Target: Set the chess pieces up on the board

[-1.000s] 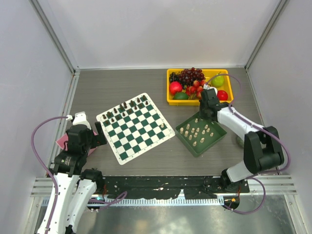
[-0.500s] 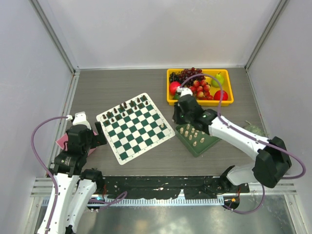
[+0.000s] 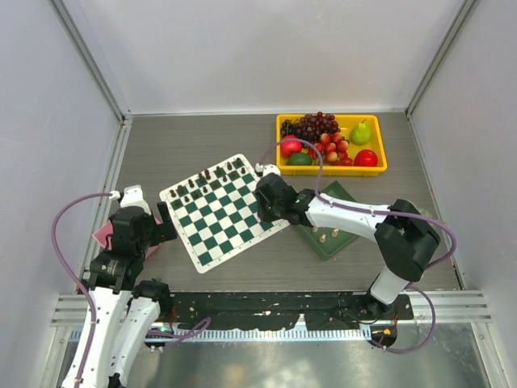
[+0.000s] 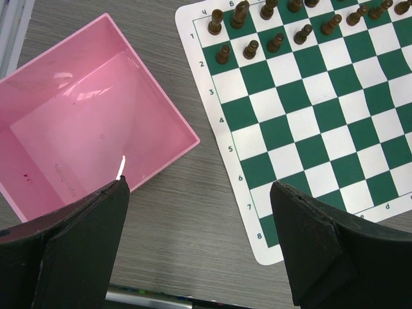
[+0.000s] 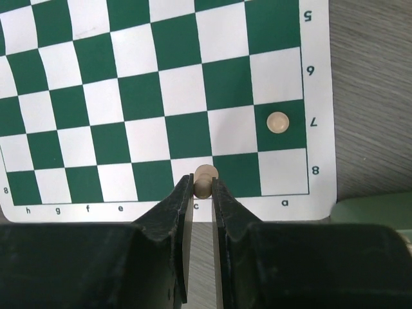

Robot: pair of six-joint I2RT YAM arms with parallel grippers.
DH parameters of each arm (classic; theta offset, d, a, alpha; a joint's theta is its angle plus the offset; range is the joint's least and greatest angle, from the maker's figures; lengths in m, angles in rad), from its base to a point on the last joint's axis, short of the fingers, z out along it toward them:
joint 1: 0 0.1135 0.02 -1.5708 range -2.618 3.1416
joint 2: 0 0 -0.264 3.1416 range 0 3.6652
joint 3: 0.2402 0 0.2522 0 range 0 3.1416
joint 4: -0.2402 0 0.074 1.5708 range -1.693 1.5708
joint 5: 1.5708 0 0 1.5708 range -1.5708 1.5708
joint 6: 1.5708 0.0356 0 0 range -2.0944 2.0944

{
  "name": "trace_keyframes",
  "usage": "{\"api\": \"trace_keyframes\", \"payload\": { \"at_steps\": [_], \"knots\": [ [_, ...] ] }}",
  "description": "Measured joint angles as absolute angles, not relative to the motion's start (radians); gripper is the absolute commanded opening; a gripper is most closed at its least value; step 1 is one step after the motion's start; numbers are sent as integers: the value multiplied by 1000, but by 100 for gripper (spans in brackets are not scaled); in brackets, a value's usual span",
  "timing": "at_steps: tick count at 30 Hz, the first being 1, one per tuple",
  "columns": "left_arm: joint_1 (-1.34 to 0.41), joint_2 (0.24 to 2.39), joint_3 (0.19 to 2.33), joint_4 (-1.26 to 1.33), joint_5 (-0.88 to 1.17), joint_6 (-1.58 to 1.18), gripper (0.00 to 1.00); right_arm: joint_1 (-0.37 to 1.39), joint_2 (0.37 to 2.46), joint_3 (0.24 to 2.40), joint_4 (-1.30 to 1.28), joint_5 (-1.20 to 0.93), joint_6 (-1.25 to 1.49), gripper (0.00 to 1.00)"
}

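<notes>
The checkered board point(image 3: 224, 212) lies left of centre, with dark pieces point(image 3: 206, 179) lined along its far left side. My right gripper point(image 3: 266, 202) hovers over the board's right edge. In the right wrist view the right gripper point(image 5: 205, 183) is shut on a cream pawn point(image 5: 205, 175), held over the last row beside the letter c. Another cream pawn point(image 5: 278, 122) stands on a green square in row 7. More cream pieces point(image 3: 327, 234) sit in the dark green tray point(image 3: 341, 194). My left gripper point(image 4: 199, 190) is open and empty above bare table beside the board's corner point(image 4: 309, 129).
A pink box point(image 4: 84, 122) sits left of the board, under my left gripper. A yellow basket point(image 3: 339, 169) of fruit stands at the back right. The green tray lies in front of the basket, right of the board, partly under my right arm.
My right arm has swung left from the green tray to the board's right edge, carrying the cream pawn. The left arm has not moved.
</notes>
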State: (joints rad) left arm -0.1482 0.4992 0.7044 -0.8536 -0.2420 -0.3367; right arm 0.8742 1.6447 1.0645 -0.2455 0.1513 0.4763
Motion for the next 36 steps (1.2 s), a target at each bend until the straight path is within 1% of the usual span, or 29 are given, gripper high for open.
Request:
{"api": "trace_keyframes", "payload": {
  "at_steps": [15,30,32,36],
  "knots": [
    [-148,495,704,-849,-242,-337,99,875,1779,1147,-215,177,447,11],
    [-148,495,704,-849,-241,-337,99,875,1842,1176,-233,218,439,12],
    [-148,495,704,-849,-241,-337,99,875,1853,1180,-232,221,439,13],
    [-148,495,704,-849,-241,-337,99,875,1856,1189,-243,224,437,20]
  ]
}}
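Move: The right hand already holds a light pawn. Its square, b7, lies about 3 cm ahead of that hand, 1 cm to the left and some 7 cm below. The light pawn already standing on a7 is roughly 5 cm ahead and 2 cm to the right, and the green tray's middle some 22 cm to the right and 1 cm ahead, both about as low. From the idle left hand, b7 is about 11 cm ahead, 27 cm to the right and 15 cm below. Forward and a little left at first, sinking only slightly, then chiefly down: the right hand carries its pawn from above the a–h edge of the board to b7, beside the pawn on a7, dropping about 4 cm in all and going some 3 cm forward. The wrist rolls about 5 degrees, left side lowering, and the fingers keep their pinch on the pawn's head. ##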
